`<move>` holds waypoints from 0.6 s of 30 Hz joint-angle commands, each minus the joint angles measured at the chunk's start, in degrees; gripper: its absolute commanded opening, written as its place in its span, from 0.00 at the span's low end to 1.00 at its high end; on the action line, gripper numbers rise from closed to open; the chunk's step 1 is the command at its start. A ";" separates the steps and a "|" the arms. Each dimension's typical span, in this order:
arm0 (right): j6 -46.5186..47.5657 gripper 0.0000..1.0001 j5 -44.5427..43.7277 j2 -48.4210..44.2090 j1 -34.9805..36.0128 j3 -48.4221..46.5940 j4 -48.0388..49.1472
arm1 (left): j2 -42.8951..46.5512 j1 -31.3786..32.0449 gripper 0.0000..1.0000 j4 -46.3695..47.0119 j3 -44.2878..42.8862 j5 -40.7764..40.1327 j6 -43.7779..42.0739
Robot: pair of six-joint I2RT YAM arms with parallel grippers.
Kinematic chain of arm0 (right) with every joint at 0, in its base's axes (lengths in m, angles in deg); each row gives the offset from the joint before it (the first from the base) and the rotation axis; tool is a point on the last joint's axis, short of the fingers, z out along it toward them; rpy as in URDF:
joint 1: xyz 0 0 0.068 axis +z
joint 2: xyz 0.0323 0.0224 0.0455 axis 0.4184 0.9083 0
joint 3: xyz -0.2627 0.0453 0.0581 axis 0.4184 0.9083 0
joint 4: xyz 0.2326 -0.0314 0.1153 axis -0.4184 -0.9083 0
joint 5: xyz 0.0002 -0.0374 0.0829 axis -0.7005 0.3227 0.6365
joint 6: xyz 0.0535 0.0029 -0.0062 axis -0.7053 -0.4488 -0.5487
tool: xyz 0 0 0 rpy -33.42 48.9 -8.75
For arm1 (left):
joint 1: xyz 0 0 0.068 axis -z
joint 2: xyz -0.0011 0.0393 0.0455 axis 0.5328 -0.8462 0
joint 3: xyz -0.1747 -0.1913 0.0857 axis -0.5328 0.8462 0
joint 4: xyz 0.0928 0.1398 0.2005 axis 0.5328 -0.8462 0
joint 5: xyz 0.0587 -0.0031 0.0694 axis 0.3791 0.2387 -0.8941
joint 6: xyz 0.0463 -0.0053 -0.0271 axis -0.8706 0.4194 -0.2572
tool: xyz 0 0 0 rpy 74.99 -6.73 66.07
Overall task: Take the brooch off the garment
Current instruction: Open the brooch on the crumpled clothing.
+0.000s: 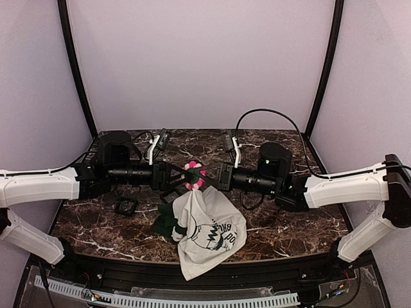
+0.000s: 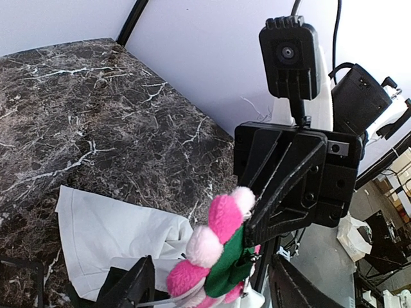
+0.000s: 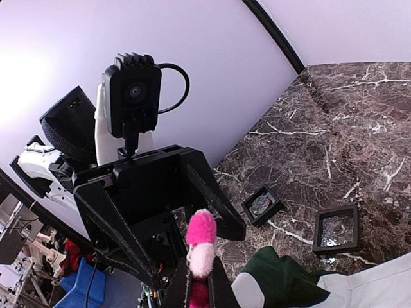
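Note:
The brooch (image 1: 192, 174), a fluffy flower with pink and white petals and a green felt back, is held in the air between both arms. My right gripper (image 3: 204, 269) is shut on it edge-on; the brooch (image 3: 201, 240) sticks up from the jaws. My left gripper (image 2: 212, 264) is open, its fingers (image 2: 131, 289) spread wide on either side of the brooch (image 2: 215, 240) without touching. The white T-shirt (image 1: 209, 234) with black print hangs from just below the brooch onto the table. Its dark green sleeve (image 3: 282, 276) shows in the right wrist view. The pin itself is hidden.
Small black square frames lie on the marble table (image 1: 289, 221): one left of the shirt (image 1: 126, 206), two in the right wrist view (image 3: 263, 204) (image 3: 335, 230). The shirt's hem drapes over the table's front edge. Lilac walls enclose the back and sides.

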 commanded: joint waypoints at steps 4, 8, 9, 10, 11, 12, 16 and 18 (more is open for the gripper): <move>0.59 0.00 0.30 -0.52 0.36 -1.64 -0.42 | -0.84 0.37 0.52 1.87 1.08 2.44 0.50; 0.28 0.00 -0.01 -0.52 0.40 -1.81 -0.79 | -0.92 0.47 0.44 2.02 1.31 2.81 0.50; 0.15 0.00 -0.22 -0.52 0.40 -1.82 -0.97 | -0.88 0.48 0.43 2.13 1.40 2.88 0.55; 0.00 0.00 -0.30 -0.45 0.38 -1.94 -1.10 | -0.85 0.48 0.41 2.39 1.46 3.04 0.62; -0.02 0.00 -0.42 -0.35 0.33 -2.03 -1.40 | -0.85 0.52 0.39 2.54 1.57 3.12 0.69; -0.10 0.00 -0.47 -0.22 0.30 -2.22 -1.62 | -0.89 0.56 0.38 2.71 1.63 3.19 0.79; -0.56 0.00 -0.78 -0.08 0.31 -2.26 -1.80 | -0.93 0.57 0.28 3.55 1.96 3.73 1.06; -0.67 0.00 -0.52 -0.08 0.22 -2.17 -1.72 | -0.82 0.56 0.24 3.79 2.10 3.58 1.15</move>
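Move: The brooch is almost at the left fingertips, about 1 cm to their right and 1 cm back, inside the open gap. From the right fingertips, which grip its edge, its middle is about 2 cm left and level fore and aft. From the left hand, the crumpled garment's middle lies roughly 11 cm back, 6 cm right and 20 cm below; the nearer black frame is some 2 cm ahead, 7 cm left and 22 cm below. Close the left fingers from a bit over half open to about a quarter, one coming in from each side of the brooch's near edge, while easing the hand barely 1 cm back and down. Keep the right gripper shut on the brooch and nearly still, so it stays steady between the two hands. ##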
